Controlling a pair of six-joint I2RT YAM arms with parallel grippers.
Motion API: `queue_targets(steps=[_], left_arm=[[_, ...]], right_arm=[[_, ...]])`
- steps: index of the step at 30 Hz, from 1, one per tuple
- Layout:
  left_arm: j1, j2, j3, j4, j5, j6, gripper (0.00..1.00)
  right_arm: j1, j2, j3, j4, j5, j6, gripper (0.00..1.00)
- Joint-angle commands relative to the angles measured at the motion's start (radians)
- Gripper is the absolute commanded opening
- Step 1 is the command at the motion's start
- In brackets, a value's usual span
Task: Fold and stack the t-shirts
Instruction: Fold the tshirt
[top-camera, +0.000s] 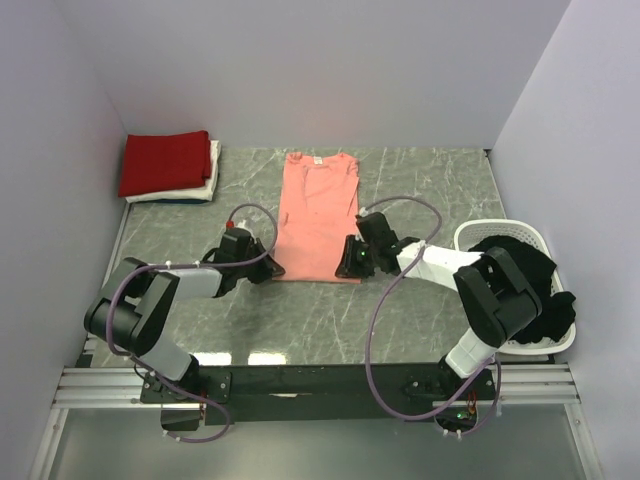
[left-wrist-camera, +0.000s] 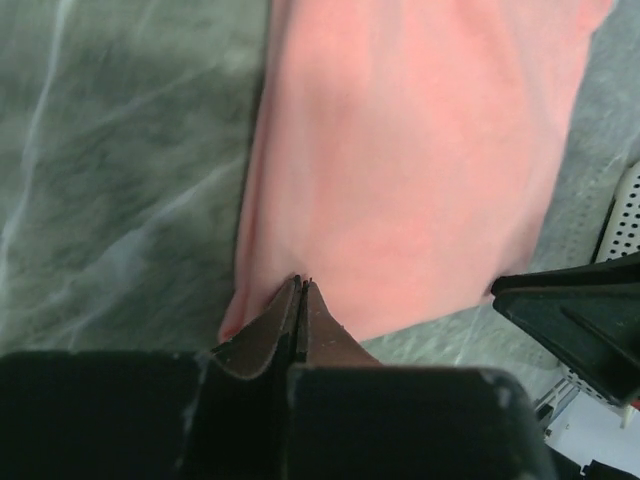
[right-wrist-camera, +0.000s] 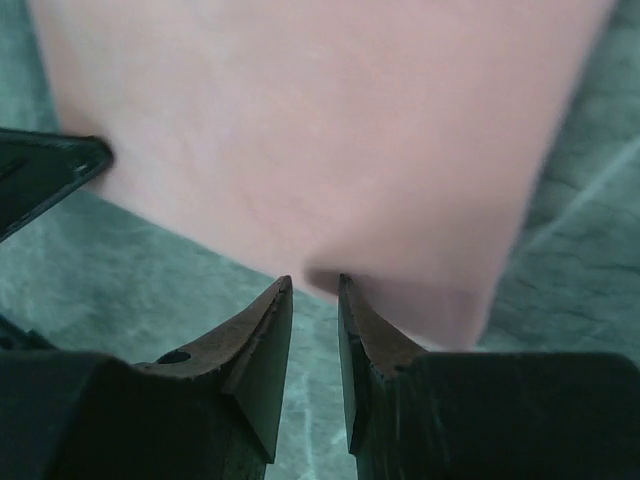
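Observation:
A salmon-pink t-shirt (top-camera: 318, 215) lies flat in a long narrow fold at the table's middle, collar toward the back wall. At its near left corner my left gripper (top-camera: 272, 270) rests low, its jaws pressed together over the hem of the shirt (left-wrist-camera: 400, 170), tips (left-wrist-camera: 301, 280) on the cloth. My right gripper (top-camera: 348, 268) is at the near right corner, open with a narrow gap (right-wrist-camera: 314, 280); the pink hem (right-wrist-camera: 320, 130) lies just past its tips. A deep red t-shirt (top-camera: 165, 160) lies folded on a white one (top-camera: 200, 190) at the back left. A black t-shirt (top-camera: 525, 280) is heaped in the basket.
A white slatted basket (top-camera: 470, 235) stands at the right edge of the marble-patterned table (top-camera: 420, 190), close to the right arm. Walls close in the back and both sides. In the left wrist view the right gripper's dark finger (left-wrist-camera: 580, 310) shows at the right.

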Motion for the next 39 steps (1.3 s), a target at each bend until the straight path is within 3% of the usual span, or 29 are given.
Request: queue_targets(steps=[1, 11, 23, 34, 39], left_arm=[[-0.002, -0.034, -0.052, 0.104, -0.002, -0.014, 0.01], [-0.004, -0.091, -0.115, 0.065, -0.042, 0.012, 0.01], [-0.004, -0.211, -0.108, 0.015, -0.024, 0.025, 0.04], [-0.005, -0.108, -0.158, 0.071, -0.035, 0.018, 0.02], [-0.005, -0.089, -0.184, 0.098, -0.027, 0.011, 0.01]], right_arm=[[-0.01, -0.051, -0.056, 0.1, 0.017, 0.038, 0.32], [-0.05, -0.128, -0.205, 0.115, 0.048, 0.044, 0.32], [-0.093, -0.283, -0.253, 0.107, 0.025, 0.064, 0.32], [-0.096, -0.132, -0.219, 0.121, 0.033, 0.058, 0.31], [-0.102, -0.149, -0.251, 0.12, 0.047, 0.061, 0.32]])
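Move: The folded t-shirt's near left corner is about 3 cm back, 2 cm left and 2 cm below the left hand. Its near right corner is roughly 4 cm back, 4 cm right and 3 cm below the right hand. From the left hand, the collar lies some 33 cm ahead and 12 cm right; from the right hand, the basket of black clothes stands about 4 cm back and 50 cm right. Right hand shifts about 5 cm right, left hand 3 cm back, to hem corners, both dipping, lifting, dipping. ##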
